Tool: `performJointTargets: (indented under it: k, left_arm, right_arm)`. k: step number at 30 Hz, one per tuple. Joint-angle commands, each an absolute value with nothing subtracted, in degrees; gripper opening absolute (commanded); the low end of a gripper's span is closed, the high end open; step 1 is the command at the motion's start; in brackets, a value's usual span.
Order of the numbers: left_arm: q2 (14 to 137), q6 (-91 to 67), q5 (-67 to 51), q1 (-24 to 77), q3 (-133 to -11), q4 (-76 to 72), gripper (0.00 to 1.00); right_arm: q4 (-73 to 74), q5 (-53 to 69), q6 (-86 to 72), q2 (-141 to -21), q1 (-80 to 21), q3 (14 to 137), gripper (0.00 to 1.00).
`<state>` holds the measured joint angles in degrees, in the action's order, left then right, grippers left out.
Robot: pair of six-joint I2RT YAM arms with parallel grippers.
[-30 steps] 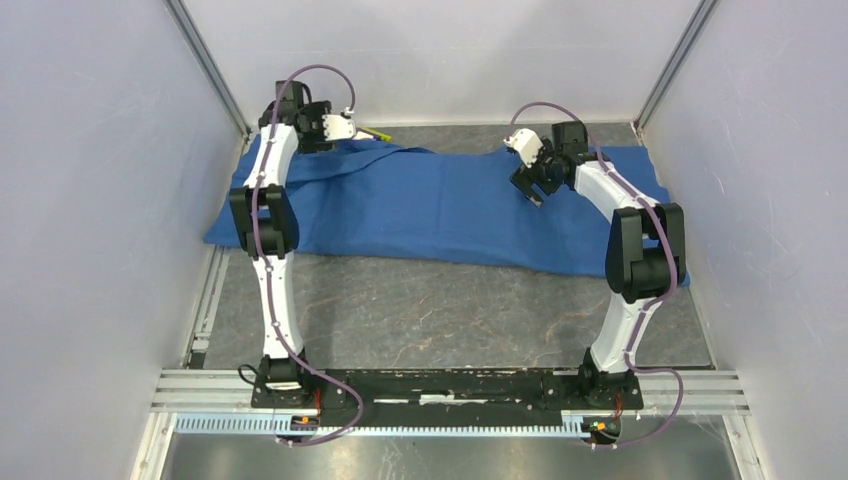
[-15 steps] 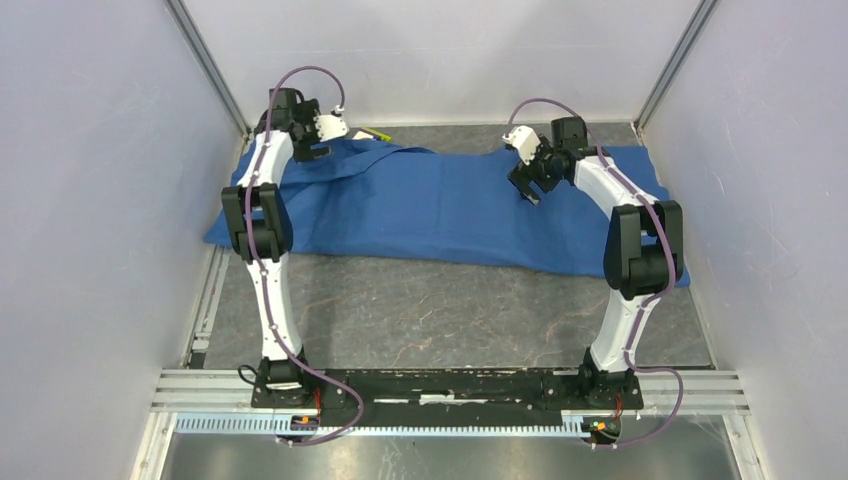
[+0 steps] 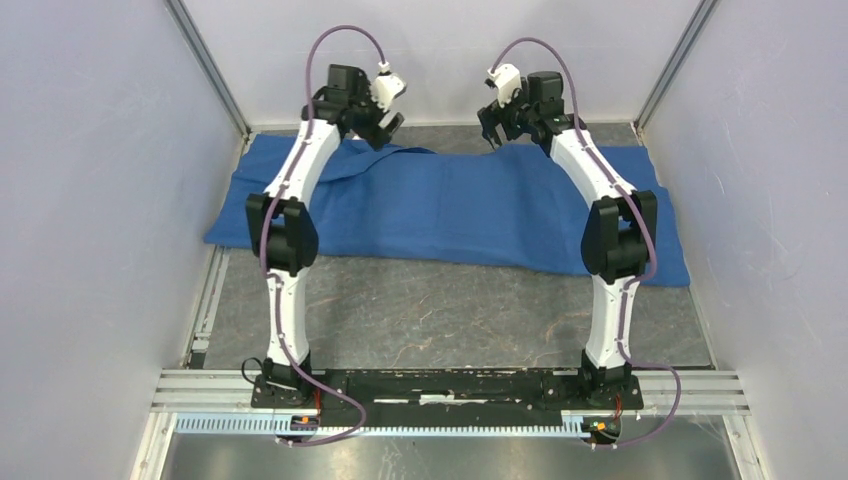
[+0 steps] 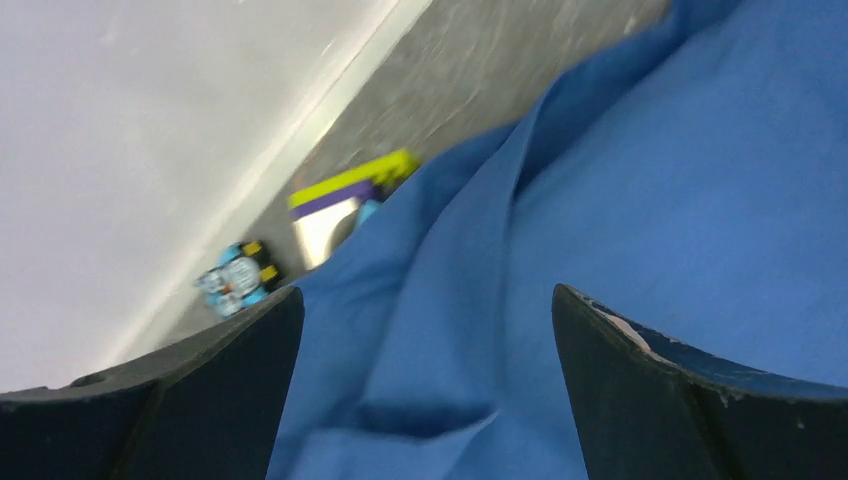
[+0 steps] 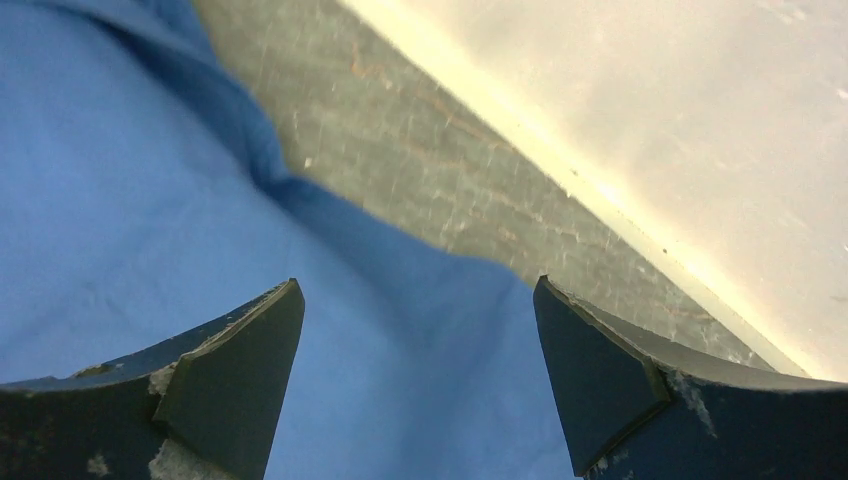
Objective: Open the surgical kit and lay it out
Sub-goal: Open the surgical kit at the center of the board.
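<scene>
The surgical kit shows as a large blue cloth wrap (image 3: 450,210) lying flat across the far half of the table, with a raised fold near its far left edge. My left gripper (image 3: 386,124) hangs open above that fold, nothing between its fingers. In the left wrist view the left gripper (image 4: 425,310) looks down on creased blue cloth (image 4: 650,180). My right gripper (image 3: 489,126) is open over the cloth's far edge near the back wall. In the right wrist view the right gripper (image 5: 418,300) frames the cloth's edge (image 5: 120,180) and bare table (image 5: 420,170).
A small white, yellow and purple block toy (image 4: 350,190) lies at the cloth's far edge by the back wall, with a small blue-and-yellow piece (image 4: 238,278) beside it. Grey walls close in the table on three sides. The arm bases stand on a black rail (image 3: 450,385) at the near edge.
Both arms have risen and swung inward toward the middle of the back wall. The left gripper has left the cloth's far left corner and opened wide. The cloth lies much as before.
</scene>
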<state>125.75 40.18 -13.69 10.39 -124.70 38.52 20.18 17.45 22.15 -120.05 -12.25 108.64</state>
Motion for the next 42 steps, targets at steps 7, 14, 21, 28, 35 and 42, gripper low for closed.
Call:
performJointTargets:
  k: [7,14,21,28,35,42]
  left_arm:
    - [138.17,-5.47,-10.59,11.80,-132.78,27.28,1.00]
    - [143.26,-9.49,-7.10,12.22,-133.26,27.02,0.99]
    - [144.32,-11.46,-9.00,12.20,-130.20,32.55,0.95]
    - [140.71,-12.59,-16.24,12.22,-120.95,38.14,0.80]
    - [135.63,-11.54,-21.01,12.48,-107.79,38.10,0.74]
    - [132.24,-9.76,-22.17,12.57,-101.15,36.87,0.74]
  right_arm:
    - [4.84,9.37,4.22,-126.11,-12.85,107.96,0.93]
    - [6.38,9.93,0.37,-133.94,-12.90,112.38,0.93]
    - [8.17,12.80,0.04,-134.66,-12.87,107.71,0.92]
    - [13.23,17.01,4.57,-130.81,-12.72,101.53,0.92]
    - [19.66,19.29,9.68,-128.74,-12.24,98.70,0.91]
    - [17.49,21.48,9.08,-123.47,-11.95,87.55,0.90]
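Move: The cloth surgical kit's far edge is the landing place for both hands: from the left hand about 3 cm ahead, 5 cm to the right and 17 cm below; from the right hand about 4 cm ahead, straight in line and 15 cm below. At table height from the left hand, the coloured blocks lie about 5 cm ahead and 1 cm right, the toy car about 7 cm ahead and 10 cm left. Both hands reach a few centimetres farther out and sink onto the kit's far edge, the left about 16 cm and some 5 cm to the right, turning counter-clockwise and tipping its fingers down, the right some 13 cm with fingers spread. Then both drag the cloth back towards the base, the left 9 cm with its fingers partly closing around a bunched fold, the right 6 to 7 cm. ##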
